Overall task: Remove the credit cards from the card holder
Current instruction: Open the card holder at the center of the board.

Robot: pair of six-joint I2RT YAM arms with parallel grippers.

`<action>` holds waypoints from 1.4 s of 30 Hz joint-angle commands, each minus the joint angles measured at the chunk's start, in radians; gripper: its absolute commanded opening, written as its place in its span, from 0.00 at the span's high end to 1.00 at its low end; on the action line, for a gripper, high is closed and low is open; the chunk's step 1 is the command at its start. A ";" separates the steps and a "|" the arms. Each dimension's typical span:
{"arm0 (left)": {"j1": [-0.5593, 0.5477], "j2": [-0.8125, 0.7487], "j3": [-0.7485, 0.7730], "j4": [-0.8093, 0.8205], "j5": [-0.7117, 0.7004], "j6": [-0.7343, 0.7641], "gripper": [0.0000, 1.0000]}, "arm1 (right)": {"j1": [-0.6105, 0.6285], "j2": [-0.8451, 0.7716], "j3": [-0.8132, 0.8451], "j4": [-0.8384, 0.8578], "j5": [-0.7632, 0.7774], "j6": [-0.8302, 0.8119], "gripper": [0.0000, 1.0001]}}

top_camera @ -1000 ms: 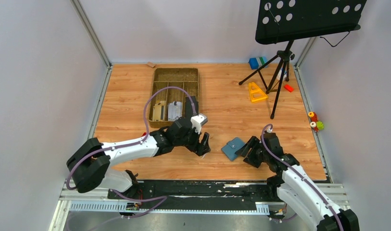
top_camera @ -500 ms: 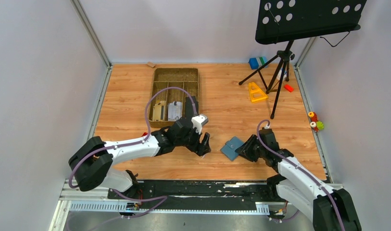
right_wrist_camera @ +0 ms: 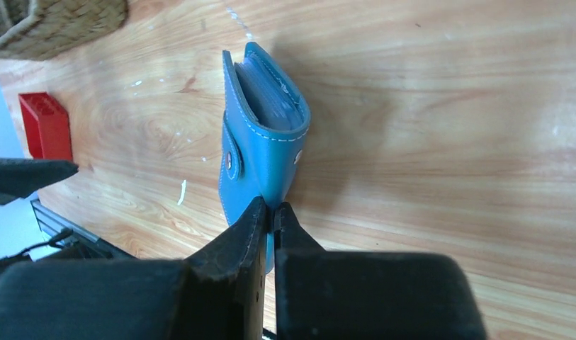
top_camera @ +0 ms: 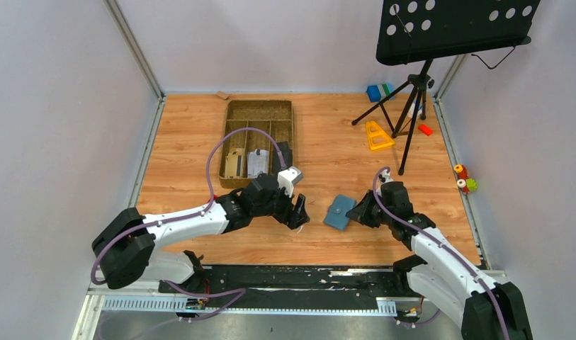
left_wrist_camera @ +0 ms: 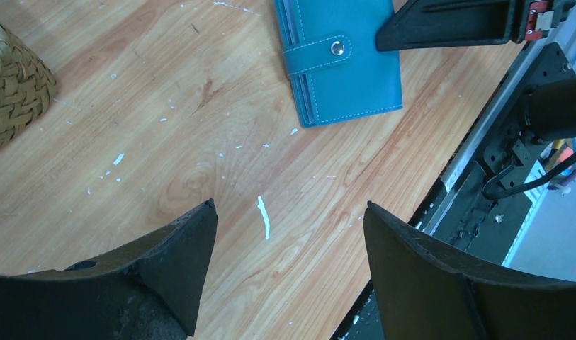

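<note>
The card holder [top_camera: 338,213] is a slate-blue wallet, folded shut with its snap strap fastened. It is held just above the wooden table between my two arms. My right gripper [top_camera: 355,211] is shut on the card holder's [right_wrist_camera: 262,142] near edge, its jaws [right_wrist_camera: 273,207] pinched tight on the blue cover. Pale edges of the credit cards [right_wrist_camera: 270,91] show inside the fold. Left of the wallet, my left gripper [top_camera: 299,211] stands open over bare wood. The card holder [left_wrist_camera: 341,60] lies beyond its fingertips [left_wrist_camera: 288,205], which have nothing between them.
A brown woven divided tray [top_camera: 259,112] stands behind the left arm, with flat tan and pale pieces in it. A red block [right_wrist_camera: 44,124] lies left of the wallet. A music stand's tripod [top_camera: 411,106], a yellow triangle [top_camera: 377,135] and a blue-green block [top_camera: 378,91] are back right.
My right gripper moved forward and left and closed on the card holder's edge, nudging it slightly left. The left arm shifted a little and stayed open.
</note>
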 commanded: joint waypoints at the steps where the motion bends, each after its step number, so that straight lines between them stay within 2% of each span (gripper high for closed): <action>1: 0.000 -0.043 -0.009 0.086 0.000 -0.001 0.18 | 0.005 -0.052 0.082 -0.004 -0.063 -0.156 1.00; 10: -0.082 0.035 0.076 0.133 -0.063 -0.017 0.20 | 0.006 -0.037 0.142 -0.026 -0.216 -0.191 1.00; 15: -0.140 0.148 0.245 0.006 -0.195 0.017 0.21 | 0.006 0.000 0.152 -0.016 -0.265 -0.183 1.00; 18: -0.141 0.209 0.305 -0.051 -0.219 0.019 0.24 | 0.007 0.003 0.155 -0.009 -0.280 -0.174 1.00; 25: -0.152 0.313 0.375 -0.124 -0.234 -0.009 0.25 | 0.008 -0.001 0.143 0.012 -0.296 -0.157 1.00; 31: -0.166 0.378 0.420 -0.186 -0.259 -0.033 0.21 | 0.008 0.002 0.130 0.034 -0.300 -0.141 1.00; 34: -0.166 0.388 0.419 -0.209 -0.297 -0.056 0.31 | 0.007 0.007 0.131 0.038 -0.300 -0.137 1.00; 36: -0.164 0.387 0.410 -0.229 -0.342 -0.075 0.52 | 0.008 0.005 0.130 0.030 -0.291 -0.137 1.00; 37: -0.158 0.385 0.402 -0.233 -0.351 -0.087 0.57 | 0.008 0.003 0.129 0.028 -0.287 -0.138 1.00; 42: -0.111 0.362 0.310 -0.166 -0.291 -0.142 0.70 | 0.008 0.004 0.108 0.030 -0.282 -0.132 1.00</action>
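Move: The card holder, its snap tab facing the left hand, lies about 10 cm to the right of the left hand, 2 cm ahead of it and some 7 cm lower. The right hand already has it pinched by its right side, so its middle is about 3 cm to the left of that hand and 1 cm ahead. A white scrap lies on the board almost under the left hand, 10 cm down. The woven tray's middle stands some 22 cm ahead and 14 cm left of the left hand. The card holder, still pinched by the right hand, is raised about 4 cm, carried some 3 cm left and turned roughly 15 degrees counter-clockwise, then held still. The left hand arcs right over about 8 cm, first rising, then sinking with fingers tipping further down onto the holder's tabbed face, and narrows its open fingers around the snap tab, one tip touching the face. ##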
